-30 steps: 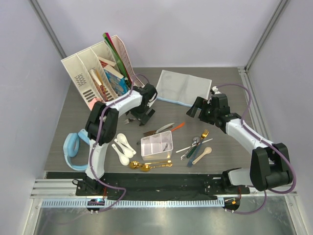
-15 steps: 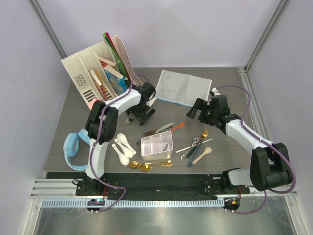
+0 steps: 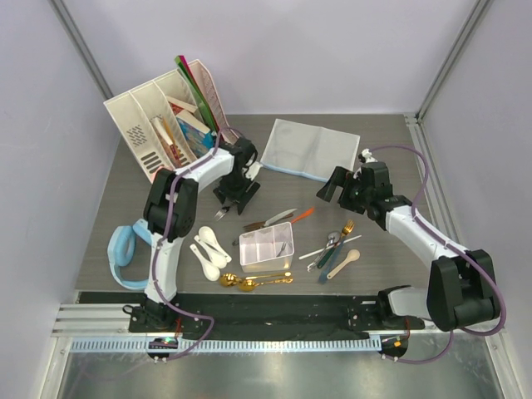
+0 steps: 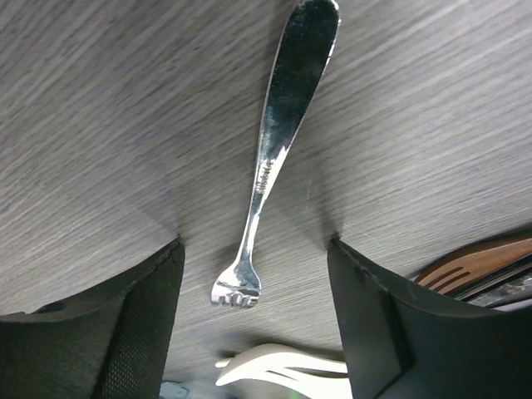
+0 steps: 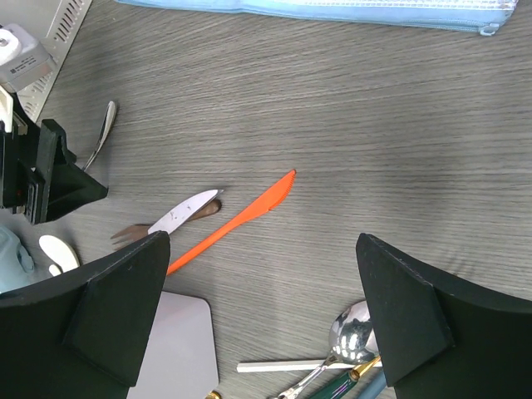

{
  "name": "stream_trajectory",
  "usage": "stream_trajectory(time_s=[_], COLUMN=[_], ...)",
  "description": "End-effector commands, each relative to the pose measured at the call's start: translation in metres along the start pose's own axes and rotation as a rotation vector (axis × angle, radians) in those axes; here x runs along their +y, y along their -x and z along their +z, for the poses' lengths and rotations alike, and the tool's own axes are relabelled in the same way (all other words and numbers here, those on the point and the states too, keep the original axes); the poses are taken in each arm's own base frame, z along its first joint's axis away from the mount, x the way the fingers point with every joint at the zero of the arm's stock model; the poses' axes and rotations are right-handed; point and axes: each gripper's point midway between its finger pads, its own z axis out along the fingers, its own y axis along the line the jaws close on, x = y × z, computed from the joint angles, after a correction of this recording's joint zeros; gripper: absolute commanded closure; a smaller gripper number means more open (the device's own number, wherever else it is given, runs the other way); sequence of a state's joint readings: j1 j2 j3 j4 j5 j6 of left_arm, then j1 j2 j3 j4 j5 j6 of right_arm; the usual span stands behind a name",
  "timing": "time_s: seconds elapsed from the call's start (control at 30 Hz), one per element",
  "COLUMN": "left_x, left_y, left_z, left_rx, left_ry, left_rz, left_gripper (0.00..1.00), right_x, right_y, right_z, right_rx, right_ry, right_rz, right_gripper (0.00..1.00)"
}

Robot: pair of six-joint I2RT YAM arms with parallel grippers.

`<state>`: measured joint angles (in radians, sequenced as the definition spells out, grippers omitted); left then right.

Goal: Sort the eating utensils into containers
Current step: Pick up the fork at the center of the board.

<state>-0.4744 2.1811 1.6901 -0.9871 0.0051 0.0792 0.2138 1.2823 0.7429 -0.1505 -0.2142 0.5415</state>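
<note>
A silver fork (image 4: 274,150) lies flat on the table, its tines between the fingers of my closing left gripper (image 4: 255,249), which hovers low over it untouched. In the top view that fork (image 3: 220,212) pokes out just below the left gripper (image 3: 233,194). The white divided container (image 3: 266,247) sits centre front, with a utensil in its right compartment. White soup spoons (image 3: 211,247) lie to its left, gold spoons (image 3: 253,281) in front, and a mixed pile (image 3: 337,248) to its right. My right gripper (image 5: 262,241) hangs open and empty above bare table, behind and to the right of the orange knife (image 5: 237,218) and a silver knife (image 5: 183,212).
A cream file rack with books (image 3: 166,125) stands at the back left, close behind the left arm. A grey-blue cloth (image 3: 312,150) lies at the back centre. A light blue headband-like object (image 3: 125,253) rests at the left front edge.
My left gripper has shifted a little toward the front, over the silver fork. The right arm has barely moved, and the right gripper stayed open, while the left is closing.
</note>
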Motion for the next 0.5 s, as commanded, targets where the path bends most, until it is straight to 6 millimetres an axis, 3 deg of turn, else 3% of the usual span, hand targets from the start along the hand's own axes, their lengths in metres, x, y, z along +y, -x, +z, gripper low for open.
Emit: stream_trajectory(time_s=[0.0,0.1,0.13,0.33,0.4,0.43,0.47], left_x=[-0.026,-0.026,-0.027,-0.049,-0.051,-0.051,-0.05], left_y=[-0.029,-0.031,-0.031,-0.041,-0.041,-0.04,-0.04], left_z=[0.024,0.018,0.016,0.018,0.018,0.018,0.019], left_rx=[0.102,0.076,0.077,0.078,0.053,0.045,0.045], left_ry=[-0.132,-0.115,-0.112,-0.149,-0.147,-0.143,-0.133], left_rz=[-0.073,-0.092,-0.136,-0.206,-0.227,-0.233,-0.251], left_gripper=[0.33,0.39,0.48,0.64,0.74,0.92,0.95], right_x=[0.012,0.012,0.011,0.011,0.011,0.011,0.01], right_y=[0.014,0.011,0.01,0.009,0.008,0.008,0.008], right_z=[-0.006,-0.005,-0.005,-0.005,-0.005,-0.005,-0.005], right_rx=[-0.049,-0.037,-0.035,-0.034,-0.032,-0.032,-0.03], right_ry=[0.039,0.043,0.041,0.043,0.04,0.04,0.039], right_rz=[-0.004,-0.003,0.0,-0.004,-0.004,-0.004,-0.003], right_gripper=[0.0,0.0,0.0,0.0,0.0,0.0,0.0])
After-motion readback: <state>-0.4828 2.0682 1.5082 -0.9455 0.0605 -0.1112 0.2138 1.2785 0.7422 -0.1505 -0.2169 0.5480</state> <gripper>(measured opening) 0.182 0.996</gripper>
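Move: Just ahead and to the right of the left hand is the fork's middle, about 3 cm each way and barely 1 cm lower; its head already lies between the open fingertips. The brown fork is some 5 cm back and 10 cm right, the clear container 12 cm back and 9 cm right, and the white spoons 12 cm back and 5 cm left. From the right hand the fork is roughly 24 cm left, 3 cm ahead and 11 cm down. Drawing straight back about 4 cm at table height, towards the white spoons' row, the left hand closes its wide-open fingers around the fork's head until the tips pinch it just at the tines. The wrist turns about 10 degrees counter-clockwise on the way, and the fingertips tilt slightly back. ##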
